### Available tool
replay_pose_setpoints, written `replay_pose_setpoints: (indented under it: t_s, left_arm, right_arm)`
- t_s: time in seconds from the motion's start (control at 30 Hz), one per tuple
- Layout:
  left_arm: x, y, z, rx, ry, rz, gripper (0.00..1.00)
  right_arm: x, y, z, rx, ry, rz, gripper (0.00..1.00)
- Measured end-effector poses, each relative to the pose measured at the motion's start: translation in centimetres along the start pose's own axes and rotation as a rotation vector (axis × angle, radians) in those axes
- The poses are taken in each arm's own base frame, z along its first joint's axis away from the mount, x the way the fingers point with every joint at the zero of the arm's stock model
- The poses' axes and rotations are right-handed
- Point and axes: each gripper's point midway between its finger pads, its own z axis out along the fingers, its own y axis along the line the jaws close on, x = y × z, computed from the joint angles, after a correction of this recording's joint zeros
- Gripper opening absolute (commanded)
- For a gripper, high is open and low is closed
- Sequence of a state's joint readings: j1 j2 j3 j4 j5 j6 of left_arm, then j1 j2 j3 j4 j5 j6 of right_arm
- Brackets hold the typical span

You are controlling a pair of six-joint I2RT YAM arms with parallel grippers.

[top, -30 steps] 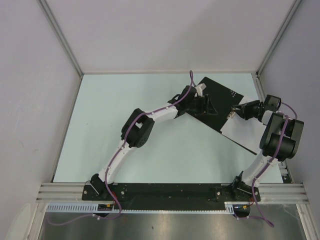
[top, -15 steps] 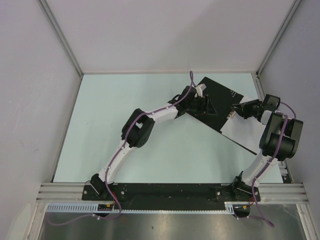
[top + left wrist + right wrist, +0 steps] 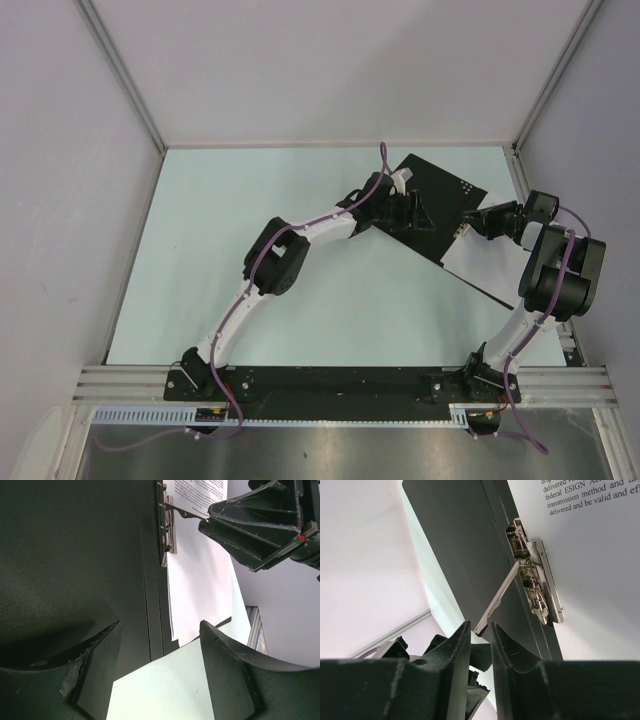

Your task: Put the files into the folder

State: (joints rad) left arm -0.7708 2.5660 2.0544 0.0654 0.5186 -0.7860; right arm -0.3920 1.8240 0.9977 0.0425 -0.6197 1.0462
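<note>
The folder (image 3: 430, 195) lies open at the back right, its black inside up. The files (image 3: 490, 265) are a white stack on its right half, with a printed sheet (image 3: 600, 555) on top. A metal clip (image 3: 537, 587) sits along the spine, and its lever (image 3: 500, 596) is raised. My right gripper (image 3: 480, 626) has its jaws a narrow gap apart. The lever's tip lies between the fingertips and does not look pinched. My left gripper (image 3: 160, 630) stands open low over the folder's black left half, holding nothing.
The pale green table (image 3: 250, 220) is walled in by grey panels at the left, back and right. The folder's right corner reaches close to the right wall rail (image 3: 522, 185). Both arms meet over the folder, with the right gripper (image 3: 255, 525) just across the spine from the left one.
The right gripper's jaws have drawn slightly closer together around the lever tip. The left arm and the folder have not moved.
</note>
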Motion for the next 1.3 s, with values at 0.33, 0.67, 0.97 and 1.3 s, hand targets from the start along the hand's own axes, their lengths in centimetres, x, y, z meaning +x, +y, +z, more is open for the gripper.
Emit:
replay_pose_setpoints:
  t_s: [0.33,0.67,0.97,1.3]
  left_arm:
    - [0.0,-0.1,0.0,0.002,0.000,0.000,0.69]
    - [0.4,1.2,1.0,-0.012,-0.012,-0.077,0.67]
    - [-0.3,2.6,0.9,-0.047,-0.036,-0.151,0.66]
    - [-1.4,3.6,0.3,-0.058,-0.054,-0.164,0.66]
  right_arm:
    - [0.0,-0.1,0.0,0.002,0.001,0.002,0.08]
    - [0.5,-1.2,0.0,0.020,0.019,-0.066,0.00]
    - [1.1,-3.4,0.1,0.093,0.028,-0.223,0.00]
    - [1.2,-4.7,0.5,0.190,0.003,-0.366,0.00]
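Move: The clip's raised lever stands right at the right fingertips, its tip in their loose gap and its middle about 1 cm ahead, 1 cm right and 2 cm below. The clip lies about 3 cm ahead, 2 cm right and 5 cm below; the file sheet about 3 cm back, 11 cm right and 6 cm below. The left hand hovers over the folder cover, its middle some 2 cm ahead, straight in line and 2 cm below; the lever's middle is about 10 cm to that hand's right, 1 cm back and 1 cm higher. Pressing on the lever's end with its fingertips, the right hand first shuts them, then pushes the lever down towards the clip's near end: about 4 cm down and 2.5 cm back, the wrist rolling left side down and turning counter-clockwise, some 25 degrees in all. The left hand, still open, sinks about 2 cm onto the black cover, then slides forward about 3 cm and slightly left. ##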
